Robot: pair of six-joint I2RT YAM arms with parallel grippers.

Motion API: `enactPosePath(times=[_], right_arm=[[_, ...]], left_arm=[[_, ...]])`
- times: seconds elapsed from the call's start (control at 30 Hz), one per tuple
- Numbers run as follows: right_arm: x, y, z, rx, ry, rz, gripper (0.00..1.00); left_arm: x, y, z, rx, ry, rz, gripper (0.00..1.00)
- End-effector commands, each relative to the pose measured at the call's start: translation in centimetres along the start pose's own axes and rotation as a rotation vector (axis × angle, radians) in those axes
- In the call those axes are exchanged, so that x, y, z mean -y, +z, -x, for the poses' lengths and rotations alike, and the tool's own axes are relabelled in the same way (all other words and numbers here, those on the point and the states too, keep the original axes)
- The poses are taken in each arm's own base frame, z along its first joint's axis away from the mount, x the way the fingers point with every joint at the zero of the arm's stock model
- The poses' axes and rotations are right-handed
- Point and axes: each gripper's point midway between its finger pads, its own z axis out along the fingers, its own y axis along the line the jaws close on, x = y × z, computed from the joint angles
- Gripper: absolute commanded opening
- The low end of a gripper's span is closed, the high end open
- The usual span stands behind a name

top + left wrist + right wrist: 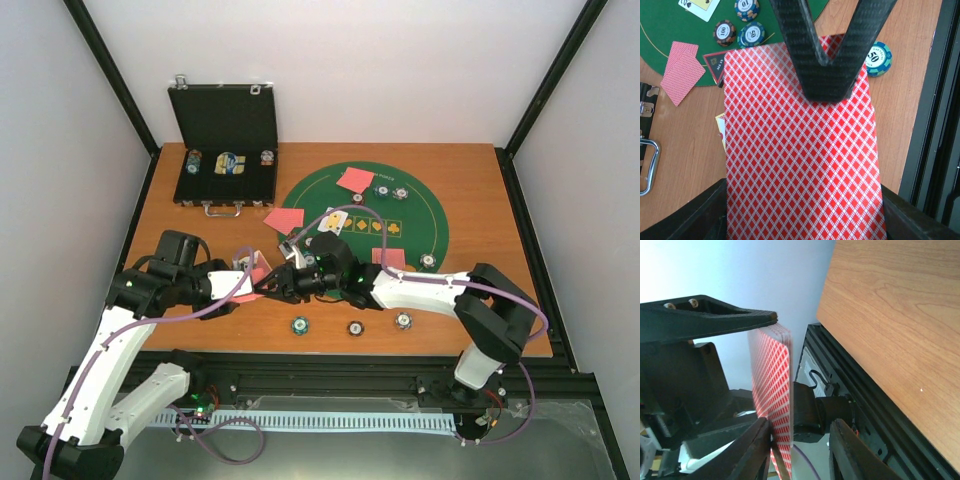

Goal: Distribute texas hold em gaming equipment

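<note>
My left gripper (248,280) is shut on a deck of red-backed playing cards (800,165), which fills the left wrist view. My right gripper (800,452) is open around the deck's far edge (771,385). One of its fingers (754,450) touches the cards and the other stands apart. Both grippers meet above the wood left of the green mat (420,215). Several red-backed cards (355,180) (283,220) (390,258) and a face-up card (335,222) lie about the mat. Striped chips (299,326) (355,327) (403,320) sit near the front edge. A black triangle marker (715,62) lies by two chips (751,34).
The black hinged case (225,150) stands open at the back left with chips inside. More chips (381,192) rest on the mat's far side, one (428,261) at its right rim. A black frame rail (400,375) runs along the table's near edge.
</note>
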Motion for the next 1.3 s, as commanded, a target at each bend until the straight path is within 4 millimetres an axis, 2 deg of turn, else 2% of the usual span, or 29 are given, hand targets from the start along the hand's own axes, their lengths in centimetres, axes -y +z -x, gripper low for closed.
enactPosePath(times=[0.0, 0.27, 0.57, 0.8, 1.07, 1.17, 1.27], right_arm=[[-1.4, -1.0, 0.1, 0.021, -0.007, -0.005, 0.30], [-2.2, -1.6, 0.1, 0.028, -0.009, -0.009, 0.09], [-2.6, -2.9, 0.2, 0.043, -0.036, -0.037, 0.03], [-2.2, -5.5, 1.3, 0.075, -0.047, -0.085, 0.03], [-2.3, -9.5, 3.0, 0.108, -0.103, -0.126, 0.03], [-1.4, -11.1, 4.0, 0.114, -0.130, -0.194, 0.03], [0.6, -12.9, 5.6, 0.127, -0.168, -0.320, 0.03]], left_arm=[[-0.5, -0.1, 0.9, 0.043, 0.028, 0.022, 0.37], [-0.4, 0.0, 0.7, 0.038, 0.029, 0.023, 0.37], [-0.2, 0.1, 0.2, 0.019, 0.039, 0.023, 0.37], [-0.3, 0.1, 0.3, 0.020, 0.038, 0.021, 0.37], [-0.2, 0.1, 0.1, 0.014, 0.037, 0.022, 0.37], [-0.3, 0.1, 0.2, 0.015, 0.035, 0.023, 0.37], [-0.3, 0.0, 0.3, 0.014, 0.034, 0.023, 0.37]])
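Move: The card's middle lies about 3 cm left of the right fingers and a touch lower; it juts rightward off the deck, whose middle is some 5 cm to their left. On the table, roughly 17 cm below them, the card box is about 12 cm ahead and 4 cm left, the teal chip stack level and 6 cm right. From the left hand, holding the deck, the card is about 4 cm right and 2 cm higher. The right hand's half-open fingers, one already over the jutting top card, shut on its edge and pinch it while the hand rises about 1 cm, the left hand keeping its hold on the deck. After a brief pause the right hand draws the card off to the right by about 9 cm, forward some 5 cm and still climbing, away from the deck towards the mat, the wrist turning about 15 degrees, partly clockwise. ##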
